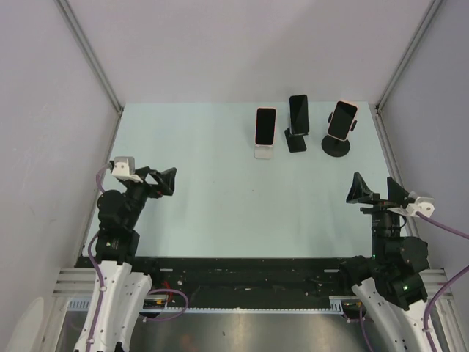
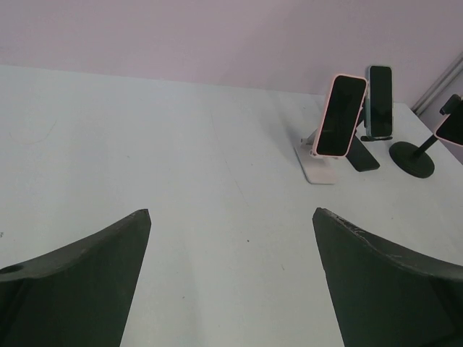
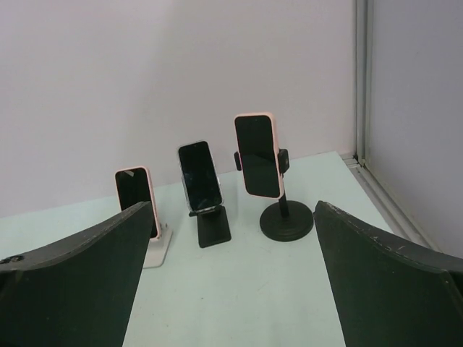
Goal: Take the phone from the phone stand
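Three phones stand on stands at the back right of the table. A pink-cased phone [image 1: 265,126] leans on a white stand [image 1: 264,153]. A dark phone [image 1: 298,114] rests on a black folding stand [image 1: 295,141]. A pink-cased phone [image 1: 341,119] is clamped on a black round-base stand [image 1: 337,146]. All three also show in the right wrist view: the left phone [image 3: 134,190], the middle phone [image 3: 200,176] and the right phone [image 3: 257,155]. My left gripper [image 1: 163,181] is open and empty at the left. My right gripper [image 1: 376,190] is open and empty, short of the stands.
Grey enclosure walls [image 1: 220,44] with metal corner posts [image 1: 91,55] close in the table at the back and on both sides. The pale table surface [image 1: 220,191] lies between the two arms.
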### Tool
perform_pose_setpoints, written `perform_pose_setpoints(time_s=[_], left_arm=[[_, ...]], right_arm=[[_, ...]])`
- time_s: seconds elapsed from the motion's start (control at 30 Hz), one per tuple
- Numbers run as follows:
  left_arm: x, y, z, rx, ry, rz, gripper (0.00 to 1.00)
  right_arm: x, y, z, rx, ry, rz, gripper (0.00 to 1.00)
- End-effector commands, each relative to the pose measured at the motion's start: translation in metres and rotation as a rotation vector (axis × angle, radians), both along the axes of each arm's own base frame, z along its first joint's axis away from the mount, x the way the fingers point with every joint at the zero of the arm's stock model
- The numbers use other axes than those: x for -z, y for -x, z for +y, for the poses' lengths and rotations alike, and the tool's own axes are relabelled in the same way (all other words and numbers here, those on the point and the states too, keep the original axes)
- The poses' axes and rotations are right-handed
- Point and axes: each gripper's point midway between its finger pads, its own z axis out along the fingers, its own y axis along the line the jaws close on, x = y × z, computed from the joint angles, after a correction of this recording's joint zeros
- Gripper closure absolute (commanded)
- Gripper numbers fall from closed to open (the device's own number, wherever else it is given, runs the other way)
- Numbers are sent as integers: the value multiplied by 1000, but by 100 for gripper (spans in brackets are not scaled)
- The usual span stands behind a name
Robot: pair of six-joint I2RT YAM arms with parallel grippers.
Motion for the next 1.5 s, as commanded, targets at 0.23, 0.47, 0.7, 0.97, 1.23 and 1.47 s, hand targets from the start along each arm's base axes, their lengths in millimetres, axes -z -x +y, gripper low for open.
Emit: perform_pose_setpoints(time_s=[0.23, 0.47, 0.7, 0.97, 1.23, 1.47], left_arm=[[-24, 11, 1, -41, -2, -58, 0], [-29, 24, -15, 18, -19, -84, 0], [-30, 31, -20, 29, -43, -95, 0], [-33, 34, -20, 20, -57, -108, 0], [-27, 32, -23, 32, -75, -88, 0], [-20, 28, -23, 29, -100, -65, 0]], right_arm=[[9, -34, 14, -13, -16, 131, 0], [35, -86, 34, -1, -63, 355, 0], [9, -149, 49, -20, -54, 404, 0], [-21, -210, 20, -25, -82, 403, 0], [-31, -250, -46, 87, 33, 382, 0], [-15, -285, -51, -162, 53, 332, 0]])
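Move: The rightmost phone, on the round-based stand, is about 27 cm ahead of the right hand, some 4 cm to its right and 17 cm below it. The phone on the black stand stands about 12 cm to the left of that one and 4 cm farther out; the phone on the white stand is roughly 22 cm to its left and nearly as far out. From the left hand, the rightmost phone lies about 21 cm ahead, 51 cm to the right and 10 cm lower. The right hand, fingers wide open, reaches some 26 cm forward towards the rightmost phone, sinking nearly 6 cm on the way and climbing back to about its old height, while the wrist tips down about 25 degrees and the last part swings off to the right, bringing the hand above the phone and a little to its right. The left hand, also open and empty, eases back about 3 cm and nearly as far right, over bare table. ##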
